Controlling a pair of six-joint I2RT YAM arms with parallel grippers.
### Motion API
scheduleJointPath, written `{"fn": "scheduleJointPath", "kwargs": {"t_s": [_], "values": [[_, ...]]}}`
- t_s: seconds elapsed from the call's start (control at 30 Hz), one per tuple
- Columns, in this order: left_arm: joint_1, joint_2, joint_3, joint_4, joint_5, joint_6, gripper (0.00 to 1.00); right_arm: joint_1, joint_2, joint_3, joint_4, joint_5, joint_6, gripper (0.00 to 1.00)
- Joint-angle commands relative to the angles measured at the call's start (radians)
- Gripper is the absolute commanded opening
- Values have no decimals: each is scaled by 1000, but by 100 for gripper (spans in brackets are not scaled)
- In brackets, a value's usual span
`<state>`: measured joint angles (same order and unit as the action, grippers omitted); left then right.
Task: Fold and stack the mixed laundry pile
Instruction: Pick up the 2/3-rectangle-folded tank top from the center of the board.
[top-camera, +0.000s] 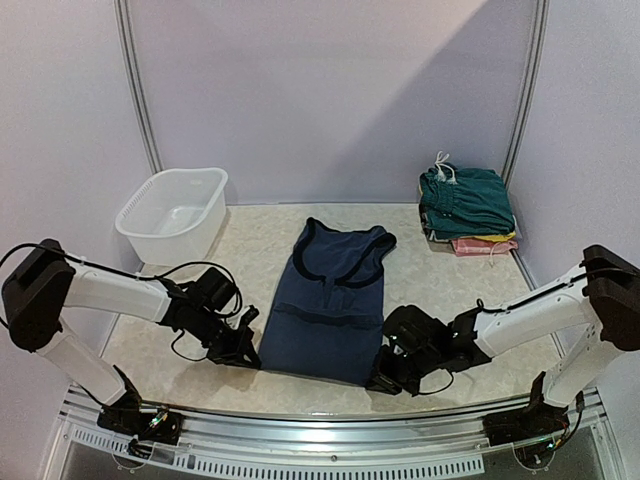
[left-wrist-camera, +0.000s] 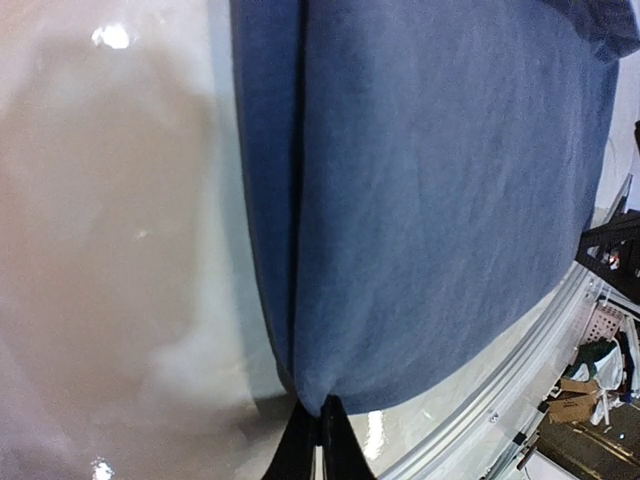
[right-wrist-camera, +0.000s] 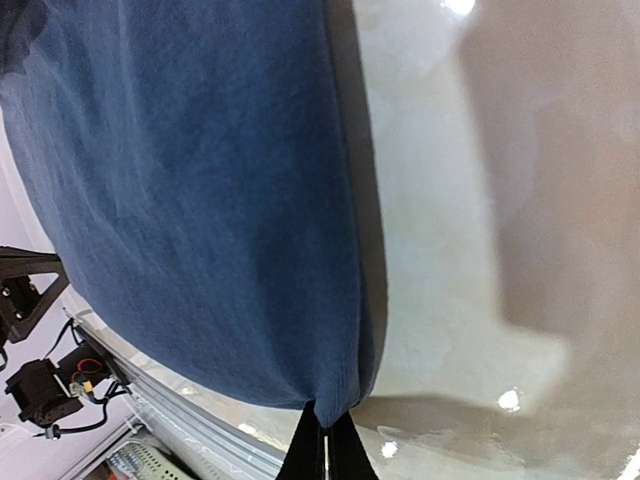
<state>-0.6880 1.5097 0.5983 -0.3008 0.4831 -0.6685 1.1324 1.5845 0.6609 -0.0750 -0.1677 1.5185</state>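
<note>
A navy sleeveless top (top-camera: 335, 300) lies flat in the middle of the table, neckline away from me. My left gripper (top-camera: 250, 357) is shut on its near left hem corner; in the left wrist view (left-wrist-camera: 318, 418) the blue cloth (left-wrist-camera: 430, 180) runs up from the pinched corner. My right gripper (top-camera: 380, 380) is shut on the near right hem corner; in the right wrist view (right-wrist-camera: 327, 425) the cloth (right-wrist-camera: 200, 180) runs up from the pinch. A folded stack with dark teal shorts (top-camera: 466, 200) on top, white drawstring showing, sits at the back right.
A white plastic tub (top-camera: 174, 213) stands at the back left. Under the teal shorts are yellow and pink folded pieces (top-camera: 483, 243). The metal table rail (top-camera: 330, 425) runs along the near edge, close to both grippers.
</note>
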Motion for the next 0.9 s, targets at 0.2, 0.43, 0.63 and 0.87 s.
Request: {"fn": "scheduleJointPath", "kwargs": {"t_s": [0.2,0.43,0.63,0.87], "values": [[-33,-128,-39,-119,-27,-64,0,30,-41,33,-268,23,-22,0],[-72,-241,-29,-214,-33,-139,0,64,-81,75,-381,12,0,0],[-127,-340,-22,-297,-63,-220,0,67,-141,153,-552,12,-28,0],[-185,-406,51,-392,-113,-356,0,67,-166,277,-751,0,-104,0]]}}
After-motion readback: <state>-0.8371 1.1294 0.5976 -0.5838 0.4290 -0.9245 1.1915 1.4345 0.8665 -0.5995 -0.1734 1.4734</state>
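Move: The tank top lies with its near corners already pinched in the two hands: from the left hand its middle is about 20 cm ahead and 16 cm right, from the right hand some 25 cm ahead and 9 cm left, about 1 cm below both. The basket stands roughly 45 cm ahead and 26 cm left of the left hand. The folded stack is about 52 cm ahead and 28 cm right of the right hand. The tank top's near hem, still pinched at both corners, is pulled back and raised off the board: the left hand rises about 6 cm while drawing back 5 cm. The right hand first slides back some 3 cm and a little to the right, its fingers tipping nearer to straight down, then lifts nearly 6 cm. Both grippers stay shut. ##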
